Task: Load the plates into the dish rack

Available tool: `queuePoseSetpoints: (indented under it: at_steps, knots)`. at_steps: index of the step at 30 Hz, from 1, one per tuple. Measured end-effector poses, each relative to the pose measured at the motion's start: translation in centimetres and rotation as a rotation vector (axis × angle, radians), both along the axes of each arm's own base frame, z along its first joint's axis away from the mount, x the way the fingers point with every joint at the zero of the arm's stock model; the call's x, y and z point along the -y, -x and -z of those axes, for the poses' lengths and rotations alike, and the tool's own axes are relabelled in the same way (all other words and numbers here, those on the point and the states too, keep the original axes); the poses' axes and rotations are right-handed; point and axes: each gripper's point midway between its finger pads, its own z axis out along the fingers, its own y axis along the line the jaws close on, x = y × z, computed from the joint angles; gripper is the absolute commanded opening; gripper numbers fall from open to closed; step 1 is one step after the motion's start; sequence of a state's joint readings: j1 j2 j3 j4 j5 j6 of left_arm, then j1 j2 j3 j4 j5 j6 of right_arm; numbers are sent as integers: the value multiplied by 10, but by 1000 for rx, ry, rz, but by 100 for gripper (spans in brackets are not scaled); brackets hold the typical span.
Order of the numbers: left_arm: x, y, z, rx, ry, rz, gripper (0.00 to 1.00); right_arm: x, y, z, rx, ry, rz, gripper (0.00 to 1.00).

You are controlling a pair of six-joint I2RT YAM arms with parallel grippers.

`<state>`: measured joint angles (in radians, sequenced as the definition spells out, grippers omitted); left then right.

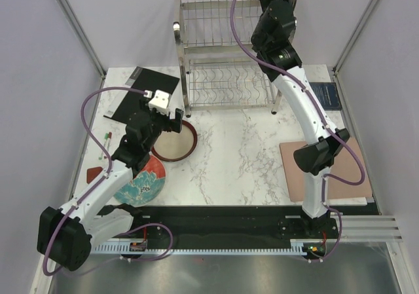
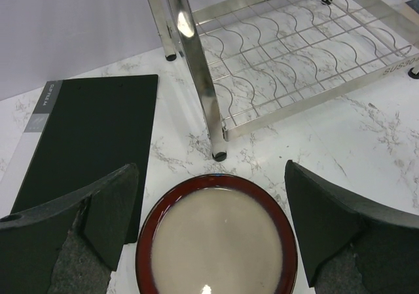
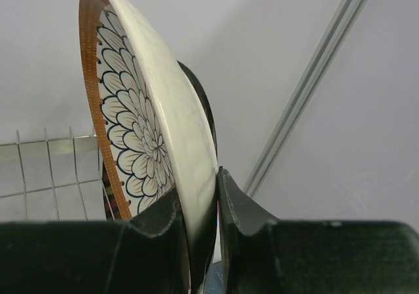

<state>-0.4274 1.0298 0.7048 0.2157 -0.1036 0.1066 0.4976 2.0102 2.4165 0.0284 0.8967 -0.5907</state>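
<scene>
The dish rack [image 1: 222, 58] stands at the back of the table, its lower shelf [image 2: 294, 52] bare. A plate with a dark-red rim and beige centre [image 1: 175, 141] lies flat just in front of the rack's left post. My left gripper [image 1: 171, 125] hovers over it, open, its fingers to either side of the plate [image 2: 216, 248] without touching it. A red plate with teal flowers [image 1: 141, 183] lies partly under the left arm. My right gripper [image 3: 198, 186] is raised above the rack's right end and is shut on the rim of an upright brown plate with white petals [image 3: 131, 124].
A black board [image 1: 144, 88] lies left of the rack. A pinkish-brown board [image 1: 327, 169] lies at the right edge, with a dark blue item [image 1: 325, 96] behind it. Small red and green bits [image 1: 107, 137] lie at the far left. Grey walls close in three sides.
</scene>
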Motion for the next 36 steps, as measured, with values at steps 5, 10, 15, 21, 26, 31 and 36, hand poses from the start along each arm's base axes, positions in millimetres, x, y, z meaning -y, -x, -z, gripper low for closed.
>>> queuePoseSetpoints:
  at_steps: [5,10,15,21,26,31,36]
  knots:
    - [0,-3,13,-18,-11,-8,99,0,-16,19,-31,7,6,0]
    - [-1,-10,30,-55,-44,-27,100,-11,-33,41,-73,21,-14,0]
    - [-2,-16,47,-93,-70,-41,100,-15,-47,64,-118,45,-18,0]
    - [-1,-19,53,-105,-76,-44,100,-7,-54,69,-110,22,-9,0]
    - [-1,-21,56,-110,-79,-44,100,-6,-57,71,-103,-1,-11,0]
    - [0,-22,57,-114,-81,-44,100,-6,-60,75,-96,-16,-12,14]
    - [1,-24,52,-104,-76,-45,100,-7,-63,75,-82,-20,-12,0]
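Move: The right hand grips the flower plate; its slot in the rack's upper tier lies about 9 cm ahead, 2 left and 14 below, with the black-rimmed plate 7 ahead, 3 right and 3 below. Roughly 22 cm below the open left hand, the brown-rimmed plate lies 2 ahead and 4 right, the clipboard 22 ahead and 12 left, the red-and-teal plate 18 back and 11 left. Right lowers the still-gripped flower plate 7 cm and forward 6, towards its slot; left sinks 5 towards the brown-rimmed plate. ##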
